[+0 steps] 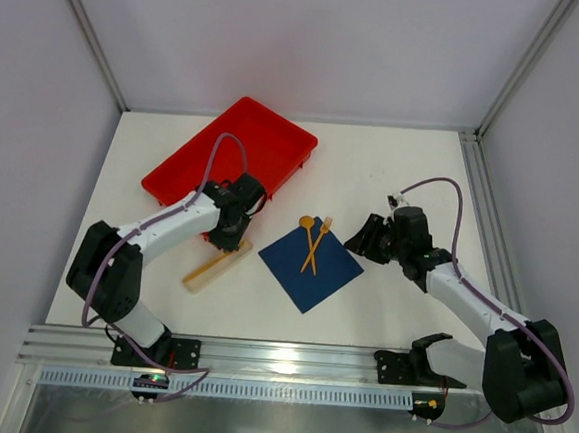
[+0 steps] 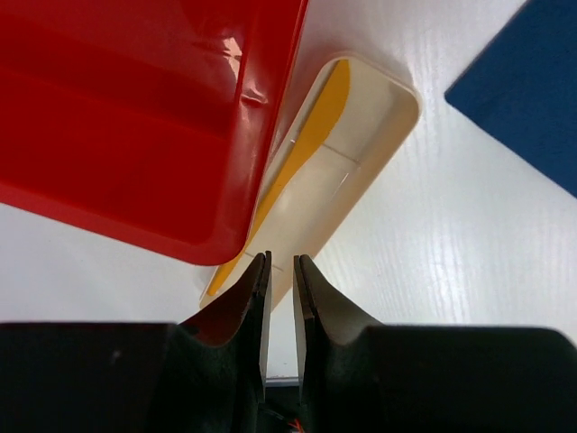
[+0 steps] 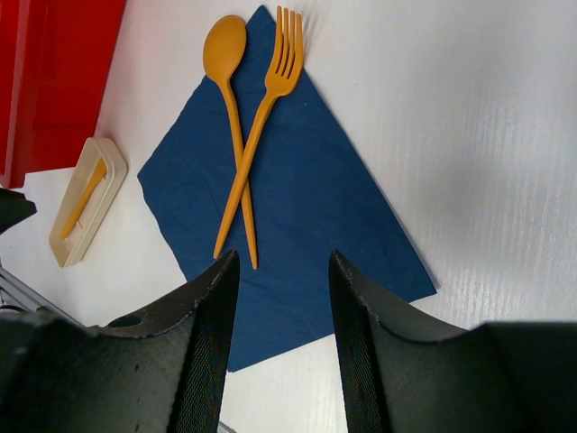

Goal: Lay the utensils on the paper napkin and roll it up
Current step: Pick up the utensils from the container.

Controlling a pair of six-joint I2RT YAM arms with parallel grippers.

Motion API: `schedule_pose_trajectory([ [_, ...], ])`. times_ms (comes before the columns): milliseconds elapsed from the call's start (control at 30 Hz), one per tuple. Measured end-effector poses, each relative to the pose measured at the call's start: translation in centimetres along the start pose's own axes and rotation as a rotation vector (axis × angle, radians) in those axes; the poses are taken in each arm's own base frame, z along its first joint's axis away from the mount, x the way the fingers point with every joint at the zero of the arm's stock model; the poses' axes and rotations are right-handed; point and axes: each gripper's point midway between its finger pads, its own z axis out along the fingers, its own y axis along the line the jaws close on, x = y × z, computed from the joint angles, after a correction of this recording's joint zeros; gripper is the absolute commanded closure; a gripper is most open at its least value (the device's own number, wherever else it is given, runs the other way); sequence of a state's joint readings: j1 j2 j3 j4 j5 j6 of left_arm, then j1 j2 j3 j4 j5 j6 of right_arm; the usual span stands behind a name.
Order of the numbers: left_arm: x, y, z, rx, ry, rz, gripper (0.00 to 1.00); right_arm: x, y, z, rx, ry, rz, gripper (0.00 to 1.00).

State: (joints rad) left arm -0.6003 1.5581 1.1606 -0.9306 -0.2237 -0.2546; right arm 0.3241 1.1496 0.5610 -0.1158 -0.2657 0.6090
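Observation:
The navy paper napkin (image 1: 310, 268) (image 3: 315, 207) lies flat mid-table. Two orange utensils, a spoon (image 3: 225, 50) and a fork (image 3: 284, 54), lie crossed on it, heads past its far corner. A third orange utensil (image 2: 311, 135) rests in a shallow beige holder (image 2: 379, 135) (image 1: 215, 267), partly tucked under the red tray's rim. My left gripper (image 2: 281, 262) (image 1: 228, 234) hovers over the holder's far end, its jaws a narrow slit apart with nothing between them. My right gripper (image 3: 284, 257) (image 1: 361, 237) stands open by the napkin's far-right edge, to the right of the utensils, holding nothing.
The red tray (image 1: 266, 134) (image 2: 135, 117) sits at the back left, its near rim against the beige holder and beside my left gripper. White table surrounds the napkin. Metal frame posts stand at the back corners and a rail runs along the near edge.

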Motion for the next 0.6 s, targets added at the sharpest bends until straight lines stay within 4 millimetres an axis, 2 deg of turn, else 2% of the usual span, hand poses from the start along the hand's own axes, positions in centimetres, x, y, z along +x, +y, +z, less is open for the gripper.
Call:
schedule_pose_trajectory([
  [200, 3.1, 0.0, 2.6, -0.013, 0.113, 0.050, 0.79, -0.4, 0.3, -0.4, -0.011, -0.017, -0.030, 0.53],
  [400, 3.1, -0.6, 3.1, 0.012, 0.117, 0.051, 0.79, -0.9, 0.4, -1.0, -0.018, -0.040, -0.046, 0.53],
  [600, 3.9, -1.6, 4.2, 0.049, 0.173, 0.057, 0.77, -1.2, 0.2, -1.2, -0.017, -0.050, -0.052, 0.53],
])
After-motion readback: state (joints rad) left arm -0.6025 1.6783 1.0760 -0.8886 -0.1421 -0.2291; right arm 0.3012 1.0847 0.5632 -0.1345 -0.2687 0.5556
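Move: The knife, still in the container, has its middle about 3 cm back and 3 cm to the left of my left hand, some 7 cm below it. The container's middle is about 4 cm back and 2 cm left. The red tray's middle is about 20 cm ahead and 2 cm left; the napkin's is some 20 cm right and 2 cm back. From my right hand the knife lies roughly 34 cm left and 6 cm back. I lower my left hand about 5 cm towards the knife in the container, drawing it back some 2 to 3 cm as it sinks and tipping the fingers about 10 degrees nearer to straight down. The descent starts quickly, eases midway and then goes on; the fingers stay only slightly open, not yet at the knife. ##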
